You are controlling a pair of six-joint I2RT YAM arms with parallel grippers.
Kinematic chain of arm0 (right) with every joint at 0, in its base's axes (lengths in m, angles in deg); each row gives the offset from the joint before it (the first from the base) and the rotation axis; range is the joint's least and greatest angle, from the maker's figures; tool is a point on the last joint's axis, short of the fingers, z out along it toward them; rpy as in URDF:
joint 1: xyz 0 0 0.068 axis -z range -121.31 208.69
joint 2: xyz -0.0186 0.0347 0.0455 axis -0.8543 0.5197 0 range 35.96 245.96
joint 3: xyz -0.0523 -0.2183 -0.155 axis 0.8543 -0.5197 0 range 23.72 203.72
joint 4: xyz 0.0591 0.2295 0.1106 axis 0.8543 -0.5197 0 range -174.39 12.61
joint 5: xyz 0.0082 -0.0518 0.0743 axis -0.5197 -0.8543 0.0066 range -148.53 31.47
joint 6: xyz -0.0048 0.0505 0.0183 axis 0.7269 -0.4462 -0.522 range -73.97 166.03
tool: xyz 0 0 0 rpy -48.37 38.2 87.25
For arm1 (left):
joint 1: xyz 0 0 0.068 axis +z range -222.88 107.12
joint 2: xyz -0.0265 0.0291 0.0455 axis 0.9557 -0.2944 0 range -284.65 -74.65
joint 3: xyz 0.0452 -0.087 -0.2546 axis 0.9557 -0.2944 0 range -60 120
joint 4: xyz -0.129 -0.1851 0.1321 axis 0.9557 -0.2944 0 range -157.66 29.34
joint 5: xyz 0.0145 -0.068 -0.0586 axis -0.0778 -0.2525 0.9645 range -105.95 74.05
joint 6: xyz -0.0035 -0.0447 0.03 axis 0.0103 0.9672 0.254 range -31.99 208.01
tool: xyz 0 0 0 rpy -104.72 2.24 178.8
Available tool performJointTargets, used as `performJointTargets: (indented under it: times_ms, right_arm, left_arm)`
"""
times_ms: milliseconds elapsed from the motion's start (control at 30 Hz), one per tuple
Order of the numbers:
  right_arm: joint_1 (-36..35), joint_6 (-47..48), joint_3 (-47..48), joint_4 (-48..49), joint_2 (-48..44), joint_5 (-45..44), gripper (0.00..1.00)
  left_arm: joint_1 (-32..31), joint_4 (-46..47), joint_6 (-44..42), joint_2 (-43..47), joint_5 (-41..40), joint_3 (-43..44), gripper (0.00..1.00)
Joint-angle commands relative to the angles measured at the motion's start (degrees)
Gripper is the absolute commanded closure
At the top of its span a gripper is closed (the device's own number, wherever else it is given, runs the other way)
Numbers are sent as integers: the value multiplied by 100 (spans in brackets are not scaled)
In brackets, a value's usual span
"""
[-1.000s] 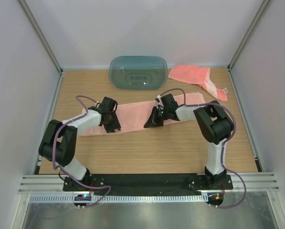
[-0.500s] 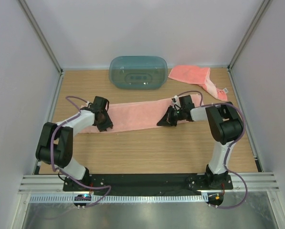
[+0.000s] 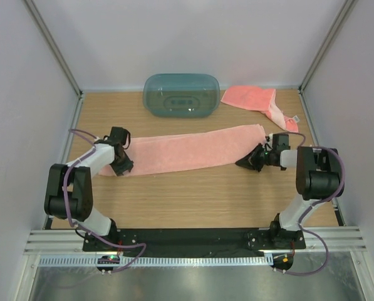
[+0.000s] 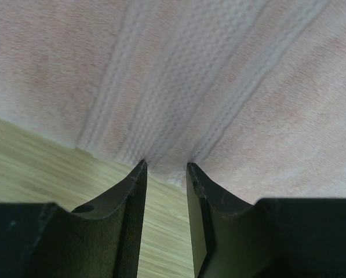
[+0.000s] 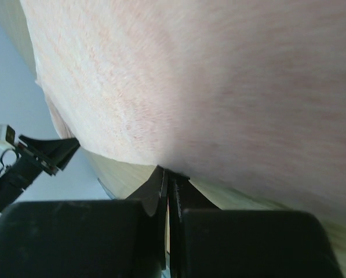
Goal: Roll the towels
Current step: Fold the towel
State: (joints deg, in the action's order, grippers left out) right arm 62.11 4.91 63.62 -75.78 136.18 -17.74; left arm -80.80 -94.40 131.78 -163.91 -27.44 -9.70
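A long salmon-pink towel [image 3: 187, 150] lies stretched across the wooden table, its ribbed band filling the left wrist view [image 4: 219, 69]. My left gripper [image 3: 123, 168] is at its left end. The jaws stand narrowly apart, and the towel's near hem is gathered between the tips [image 4: 164, 167]. My right gripper [image 3: 244, 163] is low at the towel's right end, near edge. Its jaws are shut, and their tips [image 5: 170, 172] touch the cloth's [image 5: 219, 75] border with nothing seen between them. A second pink towel [image 3: 252, 98] with a white tag lies crumpled at the back right.
A translucent teal oval tub [image 3: 181, 95] stands upright at the back centre, just beyond the long towel. White walls with metal posts close the table [image 3: 193, 200] on three sides. Bare wood runs between the towel and the arm bases.
Both grippers have moved outward along the towel's near edge, the left one leftward and the right one rightward. The towel lies much as before.
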Motion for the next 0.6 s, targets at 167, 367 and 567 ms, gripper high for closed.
performJointTargets:
  times_ms: [167, 367, 567]
  right_arm:
    - [967, -1, -281, -406, -767, -625, 99]
    - [985, 210, -97, -1345, -1811, -1256, 99]
    - [924, -210, -254, -1446, -3289, -1446, 99]
  left_arm:
    - [72, -283, 97, 154, -521, -64, 66]
    - [89, -274, 105, 127, -679, -65, 66]
    - [98, -265, 141, 215, -741, -82, 67]
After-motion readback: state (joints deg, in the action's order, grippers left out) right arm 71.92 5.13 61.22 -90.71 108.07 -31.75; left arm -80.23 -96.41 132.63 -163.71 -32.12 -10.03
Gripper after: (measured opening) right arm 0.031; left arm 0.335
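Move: The folded towel's near right corner lies about 10 cm to the right of the right fingers and 3 cm ahead, at their height; they are at its near edge. The other pink towel is some 23 cm ahead and 9 cm right, the green bin about 26 cm ahead and 21 cm left, its middle 4 cm higher. From the left hand, that same corner is roughly 53 cm right and 6 cm ahead. Shut right fingers slide some 7 cm right along the folded towel's near edge, then lift about 8 cm. ##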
